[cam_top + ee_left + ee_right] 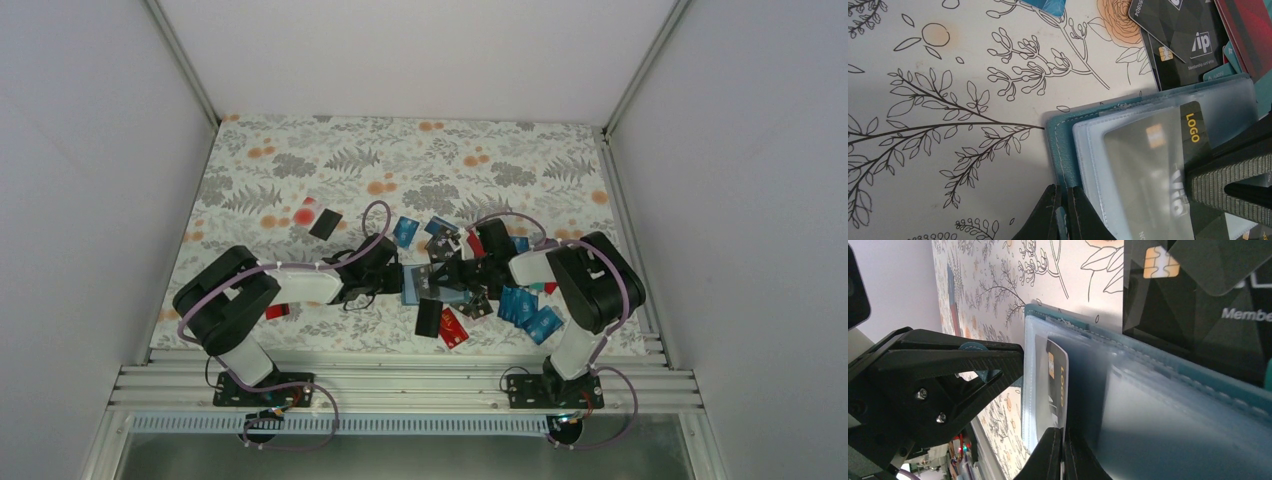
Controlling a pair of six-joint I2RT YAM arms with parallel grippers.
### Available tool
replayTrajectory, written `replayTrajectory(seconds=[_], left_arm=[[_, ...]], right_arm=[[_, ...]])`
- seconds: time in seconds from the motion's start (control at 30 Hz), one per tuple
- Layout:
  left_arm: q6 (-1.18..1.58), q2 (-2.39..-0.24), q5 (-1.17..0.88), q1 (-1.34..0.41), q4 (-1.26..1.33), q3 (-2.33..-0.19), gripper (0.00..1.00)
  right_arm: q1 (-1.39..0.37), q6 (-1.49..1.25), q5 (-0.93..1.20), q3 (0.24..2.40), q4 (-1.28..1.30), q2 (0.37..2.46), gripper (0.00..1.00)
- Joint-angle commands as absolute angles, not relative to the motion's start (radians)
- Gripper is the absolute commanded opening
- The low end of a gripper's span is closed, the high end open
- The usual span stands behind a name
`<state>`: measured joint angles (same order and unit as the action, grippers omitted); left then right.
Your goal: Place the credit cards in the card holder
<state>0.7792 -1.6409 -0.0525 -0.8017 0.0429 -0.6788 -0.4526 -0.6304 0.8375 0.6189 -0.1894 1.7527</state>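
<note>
The card holder [413,284] lies open on the floral cloth between both arms, teal cover [1064,142] outside, clear sleeves inside. My left gripper [1066,190] is shut on the cover's stitched left edge. My right gripper [1064,432] is shut on a black credit card [1058,374] with yellow "LOGO" print [1193,127], which sits partly inside a clear sleeve [1148,430]. In the top view the left gripper [396,281] and right gripper [450,276] meet at the holder. More credit cards lie around: blue ones [526,308], a red one [454,328], black ones [1180,42].
A black card [325,223] and a red card [305,212] lie apart at the back left. A red card [278,311] sits by the left arm's base. Metal rails [400,385] border the near edge, and white walls enclose the other sides.
</note>
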Motion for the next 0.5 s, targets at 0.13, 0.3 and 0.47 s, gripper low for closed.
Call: replayTrajectory(seconds=[0.13,0.3,0.47], left_arm=[[0.793,-1.7,-0.041,-0.813,-0.048,-0.671,0.02],[0.792,-1.698,-0.033,-0.813,-0.055,-0.672,0.02],[0.793,-1.698,-0.028,-0.813,-0.055,-0.669,0.02]], right_arm=[[-0.484,-0.671,0.773,0.617,-0.154,1.776,0.05],[-0.482,-0.577,0.712,0.682,0.039,1.733,0.23],[-0.483,-0.518,0.689,0.738,0.155,1.695,0.37]])
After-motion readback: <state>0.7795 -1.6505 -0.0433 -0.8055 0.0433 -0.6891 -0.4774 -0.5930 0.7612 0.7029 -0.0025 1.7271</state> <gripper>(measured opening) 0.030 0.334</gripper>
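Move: The right hand already pinches the exposed edge of a dark credit card in the card holder's sleeve; the sleeve's middle lies 2 cm left, 1 cm back and about 1 cm below. Overlapping black cards lie some 6 cm ahead and 1 cm right; a plain black card sits about 9 cm back, 1 cm left. From the left hand, already gripping the holder's left edge, the sleeve's middle is roughly 5 cm right, 1 cm back and about level. Almost in place, the right hand opens a third and frees the card; the left keeps pinching the holder's edge. ##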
